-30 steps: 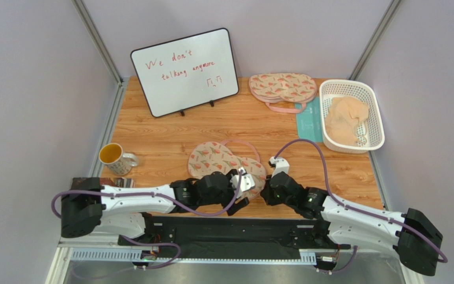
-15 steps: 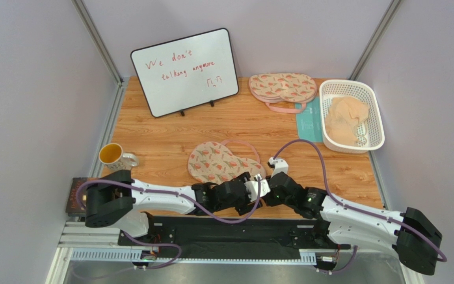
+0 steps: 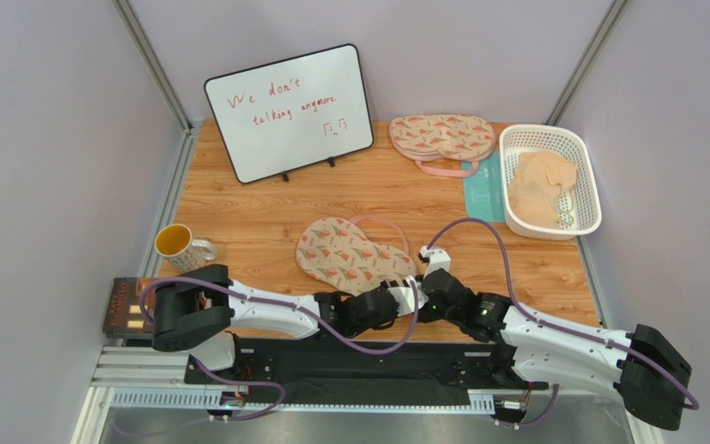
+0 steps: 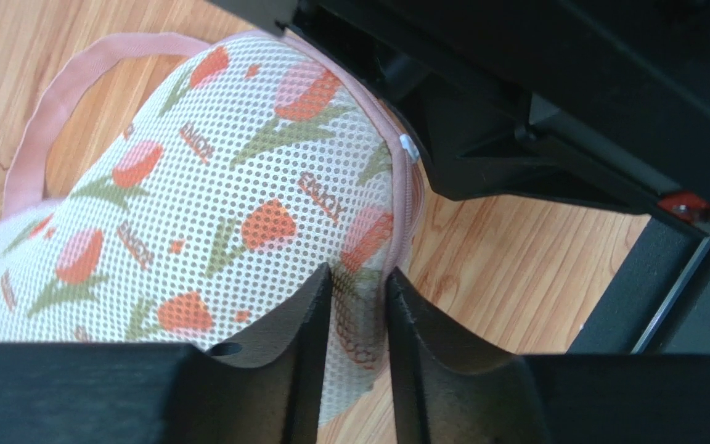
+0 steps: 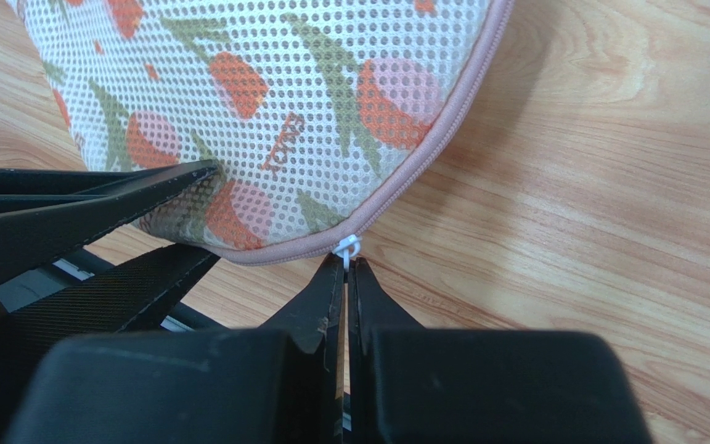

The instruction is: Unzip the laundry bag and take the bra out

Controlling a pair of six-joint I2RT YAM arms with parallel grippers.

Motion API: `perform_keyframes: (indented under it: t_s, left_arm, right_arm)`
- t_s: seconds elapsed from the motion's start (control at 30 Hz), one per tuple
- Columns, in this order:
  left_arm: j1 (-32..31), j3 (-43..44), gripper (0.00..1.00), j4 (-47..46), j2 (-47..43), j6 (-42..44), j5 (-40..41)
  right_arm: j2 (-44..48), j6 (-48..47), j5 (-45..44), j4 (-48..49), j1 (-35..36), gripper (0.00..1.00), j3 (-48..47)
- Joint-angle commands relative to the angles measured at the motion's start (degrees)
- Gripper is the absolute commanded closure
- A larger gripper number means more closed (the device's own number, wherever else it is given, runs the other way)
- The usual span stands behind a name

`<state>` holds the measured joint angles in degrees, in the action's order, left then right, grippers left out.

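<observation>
The laundry bag [image 3: 349, 254], cream mesh with an orange-red and green print and pink trim, lies on the wooden table just ahead of both arms; its pink loop strap [image 4: 48, 120] points away. My left gripper [image 4: 360, 296] is closed on the bag's near edge, with mesh fabric pinched between its fingers [image 4: 317, 305]. My right gripper [image 5: 347, 264] is shut on the small white zipper pull [image 5: 347, 246] at the pink zip seam. In the top view the two grippers, left [image 3: 405, 285] and right [image 3: 422, 289], meet at the bag's right near corner. The bra is in the white basket.
A second printed pouch [image 3: 442, 137] lies at the back, beside a white basket [image 3: 590, 176] holding a pale peach bra. A whiteboard [image 3: 290, 113] stands at the back left, a yellow-lined mug [image 3: 178, 246] at the left, and a teal card [image 3: 485, 190] by the basket.
My left arm has swung right along the bag's near edge and its jaws have closed onto the fabric. The bag has shifted slightly. The right arm has stayed put.
</observation>
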<state>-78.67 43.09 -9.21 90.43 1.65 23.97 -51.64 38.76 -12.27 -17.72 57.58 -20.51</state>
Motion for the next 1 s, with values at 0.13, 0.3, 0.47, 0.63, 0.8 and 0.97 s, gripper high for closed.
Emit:
perform_keyframes:
  t_s: [0.13,0.3,0.47,0.63,0.8,0.97]
  left_arm:
    - [-0.3,1.4,0.97,-0.4,0.8,-1.2,3.8]
    - [-0.5,-1.8,1.0,-0.1,-1.4,-2.8,4.1]
    - [-1.2,-6.4,1.0,-0.5,-6.6,-3.6,4.2]
    - [-2.1,-11.9,1.0,-0.5,-11.7,-4.1,4.2]
    - [-2.4,-15.8,1.0,1.3,-17.7,-5.1,5.2]
    - [-2.6,-19.2,1.0,3.5,-23.3,-6.5,6.4]
  right_arm:
    - [-0.3,0.1,0.0,1.5,0.2,1.0,-1.5]
    - [-0.7,0.5,-2.3,-0.1,0.1,1.0,-2.1]
    - [-1.2,0.4,-2.2,-0.3,-1.0,1.0,-2.0]
    - [-2.1,-1.0,-2.0,-0.2,-2.4,1.0,-2.9]
    - [-3.8,-2.3,-2.1,-0.2,-3.5,1.0,-3.9]
    - [-5.3,-3.0,-2.1,0.6,-3.9,1.0,-4.5]
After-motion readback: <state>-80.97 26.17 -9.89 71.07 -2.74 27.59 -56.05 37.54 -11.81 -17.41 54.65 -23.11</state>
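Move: The laundry bag's near edge, its upper rim, lies right between the left hand's half-open fingers, barely 1 cm below the hand point. From that hand the zip pull sits about 5 cm right and 2 cm forward. The bag's middle is some 5 cm forward and 5 cm left, its strap loop about 10 cm straight ahead, both slightly lower. The right hand already holds the zip pull; that rim lies about 5 cm left and 2 cm back of it. The bag's upper rim is pinched as the left fingers shut fully on it, then dragged about 7 cm to the left and some 2 cm back, dipping briefly and coming up again, away from the zip pull. The right hand keeps its pinch on the pull, staying put at first and later easing just over 1 cm forward. ##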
